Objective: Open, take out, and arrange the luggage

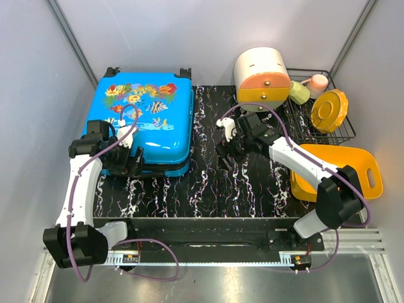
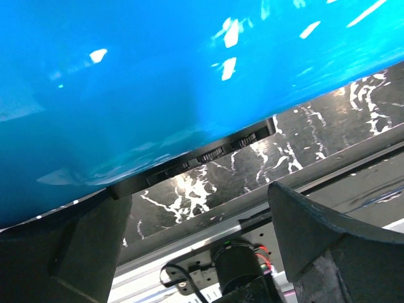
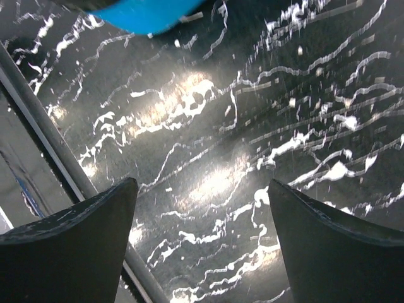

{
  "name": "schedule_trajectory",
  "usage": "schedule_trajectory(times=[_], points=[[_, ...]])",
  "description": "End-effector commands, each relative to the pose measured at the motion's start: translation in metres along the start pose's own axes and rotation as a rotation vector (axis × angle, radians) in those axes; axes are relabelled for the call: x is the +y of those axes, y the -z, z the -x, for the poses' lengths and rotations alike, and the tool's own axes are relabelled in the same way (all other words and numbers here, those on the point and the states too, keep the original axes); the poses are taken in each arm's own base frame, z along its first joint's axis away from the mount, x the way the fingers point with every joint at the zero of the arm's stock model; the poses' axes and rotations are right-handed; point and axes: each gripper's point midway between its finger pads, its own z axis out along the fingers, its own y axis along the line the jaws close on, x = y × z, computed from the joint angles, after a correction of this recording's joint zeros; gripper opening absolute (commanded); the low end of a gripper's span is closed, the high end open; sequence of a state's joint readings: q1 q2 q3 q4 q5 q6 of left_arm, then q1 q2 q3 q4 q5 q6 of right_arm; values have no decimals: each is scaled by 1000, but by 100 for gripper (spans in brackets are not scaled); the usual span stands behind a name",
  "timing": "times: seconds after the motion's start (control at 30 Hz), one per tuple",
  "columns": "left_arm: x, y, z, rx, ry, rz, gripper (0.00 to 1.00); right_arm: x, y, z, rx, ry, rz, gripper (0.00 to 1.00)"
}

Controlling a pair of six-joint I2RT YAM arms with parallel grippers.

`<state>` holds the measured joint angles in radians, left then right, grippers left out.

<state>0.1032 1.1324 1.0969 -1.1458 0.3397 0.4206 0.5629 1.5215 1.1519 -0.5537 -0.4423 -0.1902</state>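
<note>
The luggage [image 1: 146,117], a bright-blue hard-shell suitcase with a fish print, lies flat and closed on the left of the table, wheels at the far end. My left gripper [image 1: 129,165] stands open at its near edge. In the left wrist view the blue shell [image 2: 158,82] fills the top, and the black trim with lock dials [image 2: 214,151] sits just beyond the left gripper [image 2: 197,192], which holds nothing. My right gripper [image 1: 226,151] hangs open over the black marbled mat, right of the luggage. The right gripper [image 3: 202,183] is empty, with a blue corner of the luggage [image 3: 148,16] at the top.
A white-and-orange round drawer box [image 1: 262,79] stands at the back right beside a black wire basket [image 1: 344,134] holding an orange lid [image 1: 329,110] and small cups. A yellow basin [image 1: 338,172] lies at the right edge. The black marbled mat [image 1: 240,183] covers the middle.
</note>
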Motion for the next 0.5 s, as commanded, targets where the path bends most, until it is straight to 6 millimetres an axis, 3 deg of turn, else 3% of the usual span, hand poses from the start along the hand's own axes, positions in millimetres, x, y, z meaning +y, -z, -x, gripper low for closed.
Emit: schedule_trajectory(times=[0.0,0.2,0.47], points=[[-36,12,47,-225,-28,-154,91,12,0,50,-181,119,91,90],[-48,29,50,-212,-98,-215,91,25,-4,76,-300,297,201,79],[-68,65,72,-322,-81,-288,91,20,-34,79,-362,504,264,72]])
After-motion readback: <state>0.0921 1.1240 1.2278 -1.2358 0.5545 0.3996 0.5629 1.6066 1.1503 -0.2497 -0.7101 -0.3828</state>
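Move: The left hand is at the suitcase's near side; the suitcase's middle lies about 13 cm ahead, 1 cm to its right and 7 cm lower, with the black handle bar some 5 cm to the right, level fore-and-aft. From the right hand, the suitcase's right side is about 11 cm to the left and 4 cm ahead; the drawer box stands roughly 23 cm ahead and 12 cm to the right. Rightward, then mostly upward, the left hand goes about 4 cm across and 5 cm up, its left finger still against the suitcase's near side by the handle bar's end. Meanwhile the right hand travels some 6 cm left with a little forward and up towards the suitcase's right side, turning counter-clockwise, its fingers swinging out to the left and closing by about a quarter. ##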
